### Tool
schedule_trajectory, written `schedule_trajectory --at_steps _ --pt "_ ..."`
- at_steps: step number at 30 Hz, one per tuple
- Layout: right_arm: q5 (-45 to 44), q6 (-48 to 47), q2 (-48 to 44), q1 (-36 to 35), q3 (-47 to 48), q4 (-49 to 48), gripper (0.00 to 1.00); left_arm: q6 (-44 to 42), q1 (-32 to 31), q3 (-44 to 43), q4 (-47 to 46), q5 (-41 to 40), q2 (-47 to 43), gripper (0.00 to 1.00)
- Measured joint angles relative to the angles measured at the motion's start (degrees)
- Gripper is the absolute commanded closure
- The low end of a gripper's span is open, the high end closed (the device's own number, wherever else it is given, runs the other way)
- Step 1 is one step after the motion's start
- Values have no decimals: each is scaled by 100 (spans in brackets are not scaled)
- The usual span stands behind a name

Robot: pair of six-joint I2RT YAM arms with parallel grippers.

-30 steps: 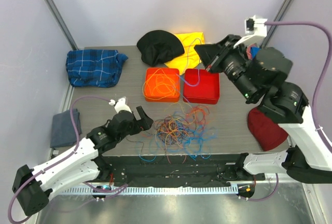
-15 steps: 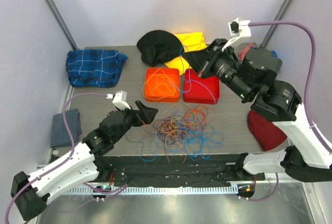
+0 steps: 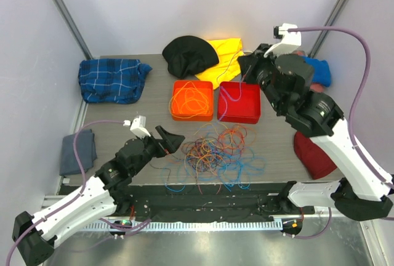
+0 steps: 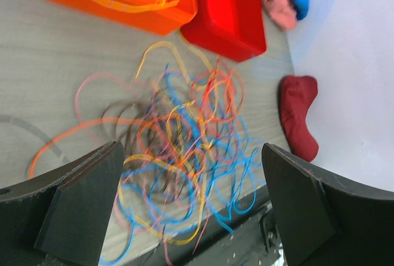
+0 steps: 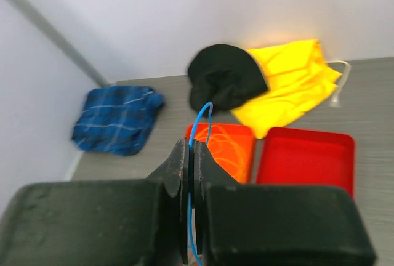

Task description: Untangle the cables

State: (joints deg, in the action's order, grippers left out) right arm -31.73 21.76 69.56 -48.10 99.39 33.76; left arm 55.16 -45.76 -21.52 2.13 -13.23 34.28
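A tangle of thin orange, blue, yellow and pink cables lies on the table's front middle; it also shows in the left wrist view. My left gripper is open and empty, just left of the tangle. My right gripper is raised at the back, over the red tray, shut on a blue cable that loops above its tips and hangs down toward the tray. The orange tray holds coiled orange cable.
A black cloth and a yellow cloth lie behind the trays. A blue plaid cloth is at the back left, a grey cloth at the left edge, a dark red cloth at the right.
My right gripper has come down with the blue cable, toward the red tray. My left gripper has lifted slightly and edged toward the tangle.
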Motion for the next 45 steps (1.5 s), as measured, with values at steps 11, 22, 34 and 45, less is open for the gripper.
schedule_trajectory --at_steps 11,22,34,45 --pt "507 87 1185 1517 -564 -251 99 323 0 382 793 17 -964 0" --pt "850 188 1661 2120 -846 -654 99 315 0 382 1244 -74 -970 0" --pt "984 302 1834 2448 -2131 -1106 83 317 0 374 1255 -85 -616 0" --pt "1167 304 2898 2612 -2164 -1016 30 297 0 374 1283 -118 -643 0"
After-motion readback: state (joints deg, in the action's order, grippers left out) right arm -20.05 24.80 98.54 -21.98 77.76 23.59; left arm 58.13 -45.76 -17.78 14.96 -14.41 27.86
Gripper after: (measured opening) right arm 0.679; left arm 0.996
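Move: Out ahead of the right hand, which holds the blue cable high, the red bin's middle lies roughly 17 cm forward, 7 cm right and 45 cm below. The orange bin stands about 18 cm to the left of the red bin, and the yellow cloth some 16 cm beyond it and 6 cm left. The cable tangle lies about 4 cm back and 3 cm left of that hand. From the left hand, the red bin is about 25 cm forward, 21 cm right. Lowering the pinched blue cable towards the red bin, the right hand drops some 33 cm while reaching about 15 cm forward and a little right; it gets most of the reach first, then sinks nearly straight. The wrist tips down roughly 35 degrees, and the fingers open late, over the bin, to free the cable. The empty, open left hand sinks about 5 cm, easing slightly back and left. ##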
